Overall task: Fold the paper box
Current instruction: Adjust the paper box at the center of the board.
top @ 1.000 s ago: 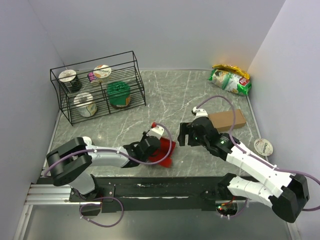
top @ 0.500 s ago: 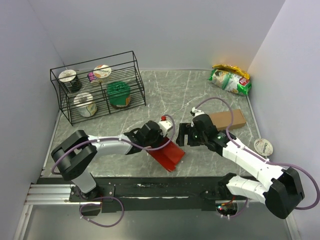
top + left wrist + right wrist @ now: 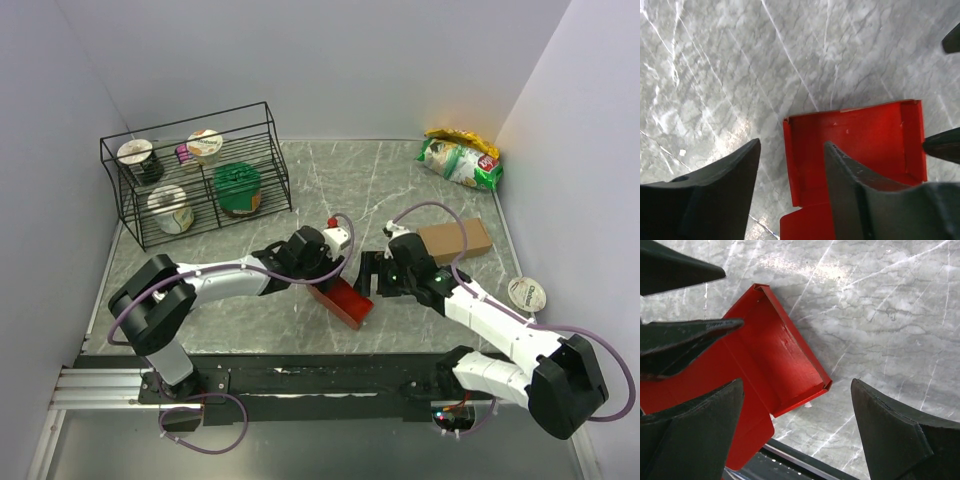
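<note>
The paper box (image 3: 343, 302) is a bright red card tray with raised walls, lying on the marble table with a loose flap toward the front edge. In the left wrist view, the box (image 3: 855, 135) has its left wall between the spread fingers of my left gripper (image 3: 792, 142), with a gap on both sides. My left gripper (image 3: 322, 280) is open at the box's far left end. My right gripper (image 3: 796, 382) is wide open above the near corner of the box (image 3: 775, 355), touching nothing. In the top view my right gripper (image 3: 365, 285) hangs just right of the box.
A black wire rack (image 3: 195, 170) with several cups stands at the back left. A brown cardboard box (image 3: 455, 240) lies behind the right arm, a snack bag (image 3: 460, 158) at the back right and a round lid (image 3: 527, 292) by the right wall. The black rail (image 3: 320, 375) runs along the front edge.
My left gripper moved right with the red box, then opened and let it go. The right gripper shifted slightly toward the box.
</note>
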`<action>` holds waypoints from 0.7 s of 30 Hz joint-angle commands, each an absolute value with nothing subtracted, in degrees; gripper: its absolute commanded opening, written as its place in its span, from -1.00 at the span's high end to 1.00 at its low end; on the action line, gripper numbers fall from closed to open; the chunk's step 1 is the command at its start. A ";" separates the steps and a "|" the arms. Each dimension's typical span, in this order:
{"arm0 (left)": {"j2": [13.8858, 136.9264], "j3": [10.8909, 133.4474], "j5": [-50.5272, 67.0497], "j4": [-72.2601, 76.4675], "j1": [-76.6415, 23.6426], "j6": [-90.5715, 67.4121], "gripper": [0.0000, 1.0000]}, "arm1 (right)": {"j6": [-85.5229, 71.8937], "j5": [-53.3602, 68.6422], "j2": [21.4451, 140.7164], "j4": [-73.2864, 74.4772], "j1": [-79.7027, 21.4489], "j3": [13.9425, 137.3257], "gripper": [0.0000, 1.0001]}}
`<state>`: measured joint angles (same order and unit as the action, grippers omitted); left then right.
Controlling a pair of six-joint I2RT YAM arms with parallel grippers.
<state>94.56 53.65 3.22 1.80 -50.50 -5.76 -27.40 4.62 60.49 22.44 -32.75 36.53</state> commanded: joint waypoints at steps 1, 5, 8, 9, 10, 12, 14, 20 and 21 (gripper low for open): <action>94.31 56.77 5.01 2.11 -49.57 -8.08 -0.32 | -26.46 4.04 60.90 18.90 -32.26 35.77 -0.88; 92.29 57.92 3.00 2.02 -47.82 -10.62 -0.79 | -26.98 4.30 63.36 15.92 -31.99 34.72 -0.88; 89.57 58.45 0.19 0.18 -45.98 -14.04 -0.97 | -27.07 6.50 65.73 11.79 -31.82 34.02 -0.87; 88.60 58.53 -2.43 -1.83 -45.53 -15.45 -0.99 | -27.33 7.11 66.44 10.47 -31.82 33.93 -0.88; 86.68 58.45 -3.59 -3.24 -45.09 -19.38 -0.99 | -27.42 7.38 68.19 9.85 -31.56 33.93 -0.88; 84.12 57.92 -7.19 -7.02 -43.42 -24.58 -0.93 | -27.51 8.34 69.78 7.92 -31.29 33.93 -0.88; 80.08 55.91 -7.30 -9.39 -41.32 -32.93 -0.93 | -27.60 9.84 71.89 6.42 -31.03 33.84 -0.89; 70.68 45.63 1.75 -6.60 -33.76 -49.82 -0.92 | -30.23 16.85 76.55 1.15 -30.94 32.17 -0.84; 68.40 42.31 2.80 -4.16 -33.49 -51.23 -0.92 | -31.54 18.18 76.55 0.27 -31.02 30.95 -0.83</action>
<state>72.97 49.58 -2.35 -6.26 -36.25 -37.76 -28.56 11.84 75.11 6.39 -31.29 33.21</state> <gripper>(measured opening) 0.962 0.929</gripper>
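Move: The open paper box lies under both hands. From the left hand, whose parted fingers straddle its forward-left end, its middle is about 4 cm back, 3 cm right and 4 cm down. From the right hand it is roughly 3 cm back, 5 cm left and 7 cm down. Its raised lid lies some 5 cm back and 8 cm left of the right hand; the brown carton is about 8 cm ahead and 17 cm right of that hand. The left fingers come clear of the paper box's end wall, spreading to wide open. That hand eases forward, then sweeps up and left about 10 cm each way, some 4 cm forward overall, swinging counter-clockwise by nearly 40 degrees. The right hand, fingers still wide open, sinks about 5 cm towards the tray's forward-right side, shifting a little left and forward; no touch can be made out. ##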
